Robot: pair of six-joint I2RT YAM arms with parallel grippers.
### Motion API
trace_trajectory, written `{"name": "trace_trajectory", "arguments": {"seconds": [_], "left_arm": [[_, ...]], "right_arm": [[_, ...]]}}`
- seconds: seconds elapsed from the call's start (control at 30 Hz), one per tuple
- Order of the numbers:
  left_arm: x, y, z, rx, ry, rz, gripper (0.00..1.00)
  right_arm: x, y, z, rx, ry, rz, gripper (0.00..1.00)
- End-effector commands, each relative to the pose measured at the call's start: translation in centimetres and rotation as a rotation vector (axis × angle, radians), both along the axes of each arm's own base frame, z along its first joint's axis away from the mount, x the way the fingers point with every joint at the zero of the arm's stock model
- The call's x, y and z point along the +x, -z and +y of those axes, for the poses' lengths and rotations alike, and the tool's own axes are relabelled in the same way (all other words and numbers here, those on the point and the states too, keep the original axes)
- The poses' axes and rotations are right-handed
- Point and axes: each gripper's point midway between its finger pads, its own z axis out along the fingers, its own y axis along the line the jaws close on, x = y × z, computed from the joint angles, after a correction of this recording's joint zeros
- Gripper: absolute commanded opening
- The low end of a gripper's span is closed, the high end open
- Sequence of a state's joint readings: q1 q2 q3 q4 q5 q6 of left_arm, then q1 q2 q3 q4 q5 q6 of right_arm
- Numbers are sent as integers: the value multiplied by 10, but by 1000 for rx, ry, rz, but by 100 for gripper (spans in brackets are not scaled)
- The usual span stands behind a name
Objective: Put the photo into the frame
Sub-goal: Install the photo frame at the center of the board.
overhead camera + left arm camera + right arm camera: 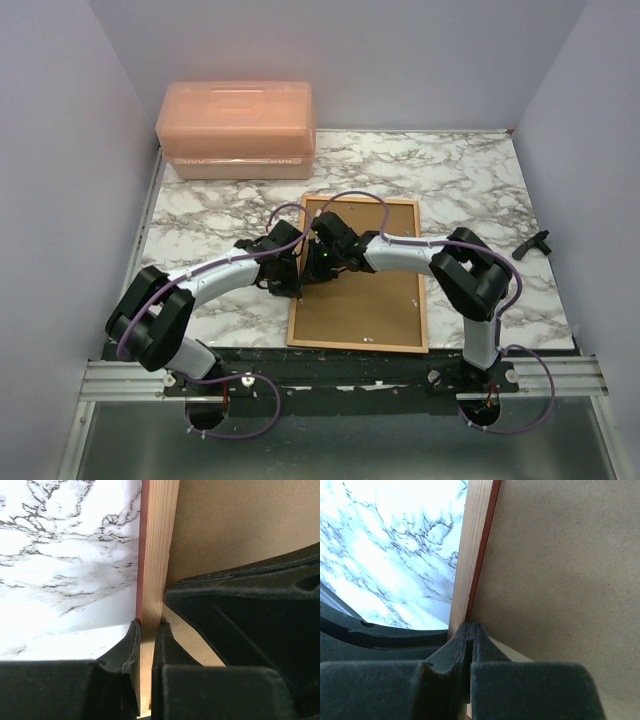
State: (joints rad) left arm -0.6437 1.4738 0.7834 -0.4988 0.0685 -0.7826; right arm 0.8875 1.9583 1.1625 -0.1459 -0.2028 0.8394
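The frame (421, 280) lies flat on the marble table, lighter wood back up, with a brown backing board (370, 300) filling its opening. Both grippers meet at its left rail. My left gripper (291, 272) is shut on that rail; in the left wrist view the wooden rail (157, 555) runs between the two fingers of my left gripper (149, 630). My right gripper (325, 255) is shut with its tips (471, 627) at the seam between the rail (472, 545) and the board (560, 580), nothing between them. The photo is hidden.
A translucent orange lidded box (237, 128) stands at the back left of the table (470, 190). A small black object (535, 245) lies near the right edge. Purple-grey walls close in both sides. The right arm's black body (250, 610) crowds the left wrist view.
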Motion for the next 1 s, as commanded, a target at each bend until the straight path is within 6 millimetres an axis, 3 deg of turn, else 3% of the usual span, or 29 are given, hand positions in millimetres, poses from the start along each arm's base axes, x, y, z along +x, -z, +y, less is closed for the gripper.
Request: {"name": "trace_trajectory", "arguments": {"seconds": [0.0,0.2,0.4,0.53,0.63,0.67,0.77,0.87,0.97], "left_arm": [[-26,33,27,127,31,77,0],[-22,23,19,78,37,46,0],[-24,31,26,111,26,54,0],[-23,31,27,123,30,54,0],[-21,28,21,101,40,59,0],[-19,26,19,89,41,60,3],[-16,22,9,31,44,63,33],[-13,17,3,-16,41,60,48],[-9,13,3,-44,33,53,58]], "right_arm": [[-79,102,-93,-423,-54,252,0],[-64,91,-94,-462,-50,188,0],[-47,73,-90,-465,-49,117,0],[-34,47,-78,-392,-46,61,0],[-18,12,-68,-315,-27,-1,4],[-12,-1,-66,-283,-13,-20,7],[5,-34,-66,-198,24,-57,24],[16,-62,-78,-151,69,-93,43],[22,-79,-105,-160,131,-127,57]]}}
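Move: The frame's left rail is already between the left fingertips. A small metal clip on the backing board sits about 1 cm to the right of this hand and level with it, and the frame's near-left corner is roughly 11 cm back and 2 cm to the left. For the right hand, shut-fingered just inside that rail, the rail lies about 1 cm to its left, the clip some 4 cm back and 1 cm left, and the near-edge clip about 13 cm back and 14 cm right. Easing up first by a centimetre or so, the right hand leaves the inner edge of the left rail, then sweeps right over the backing board, about 7 cm in all, climbing to some 5 cm and spreading its shut fingers about half way. The left hand stays put, keeping its pinch on the rail until late, then opens its fingers to about half and lets go, straddling the rail. ##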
